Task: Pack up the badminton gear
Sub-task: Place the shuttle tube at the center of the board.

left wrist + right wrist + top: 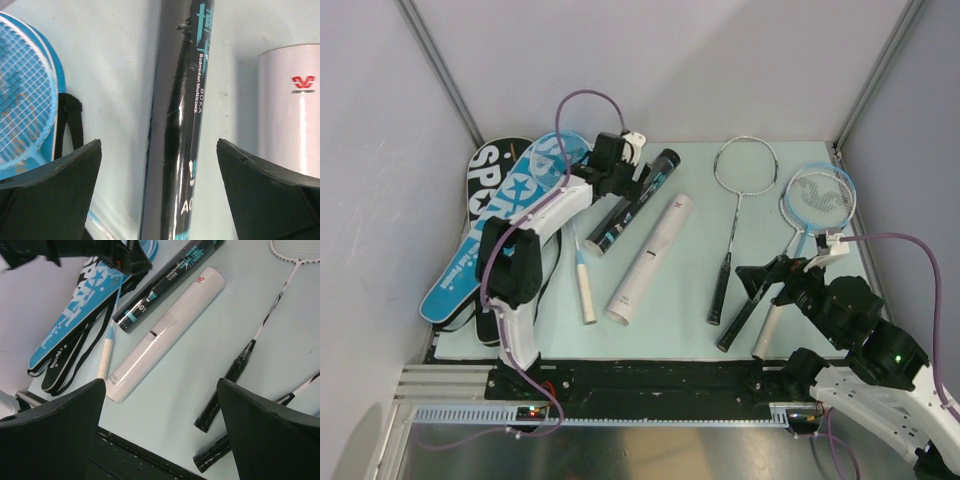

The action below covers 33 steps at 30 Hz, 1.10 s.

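The black teal-printed tube [632,200] lies on the mat, and my left gripper [628,172] hovers over its far half. In the left wrist view the tube [182,125] runs between the open fingers of that gripper [159,142], untouched. The white tube [650,260] lies beside it and also shows in the left wrist view [290,110]. My right gripper [768,278] is open and empty above the racket handles; its wrist view [161,382] shows mat and the black front rail between the fingers. A silver racket [745,165] lies at the back. No shuttlecocks are visible.
A blue racket [582,270] lies on the blue SPORT cover [495,235], which overlaps the black cover [488,162] at left. A blue-rimmed racket head [820,197] is at far right, with black [740,320] and white [767,335] handles below it. The enclosure walls stand close.
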Motion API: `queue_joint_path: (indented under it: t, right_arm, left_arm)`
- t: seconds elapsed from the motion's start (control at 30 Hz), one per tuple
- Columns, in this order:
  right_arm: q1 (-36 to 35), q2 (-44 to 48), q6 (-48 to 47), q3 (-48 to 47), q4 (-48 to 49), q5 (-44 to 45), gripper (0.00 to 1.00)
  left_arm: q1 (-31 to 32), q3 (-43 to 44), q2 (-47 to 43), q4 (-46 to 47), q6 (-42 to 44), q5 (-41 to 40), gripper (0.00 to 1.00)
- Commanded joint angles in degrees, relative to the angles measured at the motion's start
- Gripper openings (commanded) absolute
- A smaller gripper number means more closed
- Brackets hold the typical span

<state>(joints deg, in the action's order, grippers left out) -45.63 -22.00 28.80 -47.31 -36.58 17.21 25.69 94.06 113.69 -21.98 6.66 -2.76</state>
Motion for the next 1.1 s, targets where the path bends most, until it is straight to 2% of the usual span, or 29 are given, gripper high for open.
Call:
queue_joint_path:
  t: [0.0, 0.13, 0.27, 0.43, 0.53, 0.7, 0.77, 1.07]
  right_arm:
    - [0.27, -2.17, -0.11, -1.62, -2.59, 3.04, 1.00]
    - [0.75, -4.44, 5.29, -1.22, -4.84, 9.61, 0.99]
    - [1.83, -5.37, 7.93, 0.70, -4.47, 10.24, 0.99]
    - [2.89, -4.73, 8.61, 3.89, -1.63, 7.70, 0.99]
    - [3.11, -4.16, 7.97, 4.79, -0.15, 6.33, 0.99]
    - [3.25, -4.04, 8.04, 5.40, 0.03, 6.95, 0.98]
    - [3.24, -4.13, 8.60, 5.63, -0.11, 7.35, 0.97]
    - [3.29, -4.45, 8.46, 7.87, 2.48, 5.74, 0.97]
  left_arm:
    - [-0.21, -2.78, -11.35, 1.91, -3.12, -1.12, 1.00]
    - [-0.14, -7.22, -21.25, 1.80, -5.25, -3.78, 1.00]
    - [-0.51, -13.57, -31.42, 1.16, -9.09, -7.51, 1.00]
    - [-3.95, -25.18, -43.37, 0.49, -21.30, -8.42, 1.00]
    - [-7.42, -30.53, -47.02, 0.34, -29.57, -8.60, 1.00]
    - [-15.40, -36.45, -46.62, -0.68, -31.43, 2.40, 1.00]
    - [-16.79, -38.44, -45.09, -0.87, -33.33, 3.86, 0.99]
    - [-17.19, -42.67, -36.00, -1.27, -39.23, 0.83, 0.73]
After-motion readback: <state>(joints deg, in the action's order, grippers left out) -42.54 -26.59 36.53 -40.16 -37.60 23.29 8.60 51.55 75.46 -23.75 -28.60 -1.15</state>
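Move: The top of the blue racket's handle, where the shaft enters it, lies some 18 cm back and 14 cm to the left of the open left hand, about 8 cm lower. The black shuttle tube, already set down, has its middle right under that hand, about 5 cm below. The white tube's middle is roughly 21 cm back and 4 cm right. From the right hand, the handle top is about 15 cm ahead, 38 cm left and 23 cm below. Bound for the top of the blue racket's handle, the left hand leaves the black tube in an arc, rising about 17 cm while drawing back and left, then sinking as far again over the racket. It turns some 40 degrees counter-clockwise, and near the end its fingers start to narrow, touching nothing. Meanwhile the open right hand sinks about 7 cm on its own side, slightly forward, over the dark racket handles. ##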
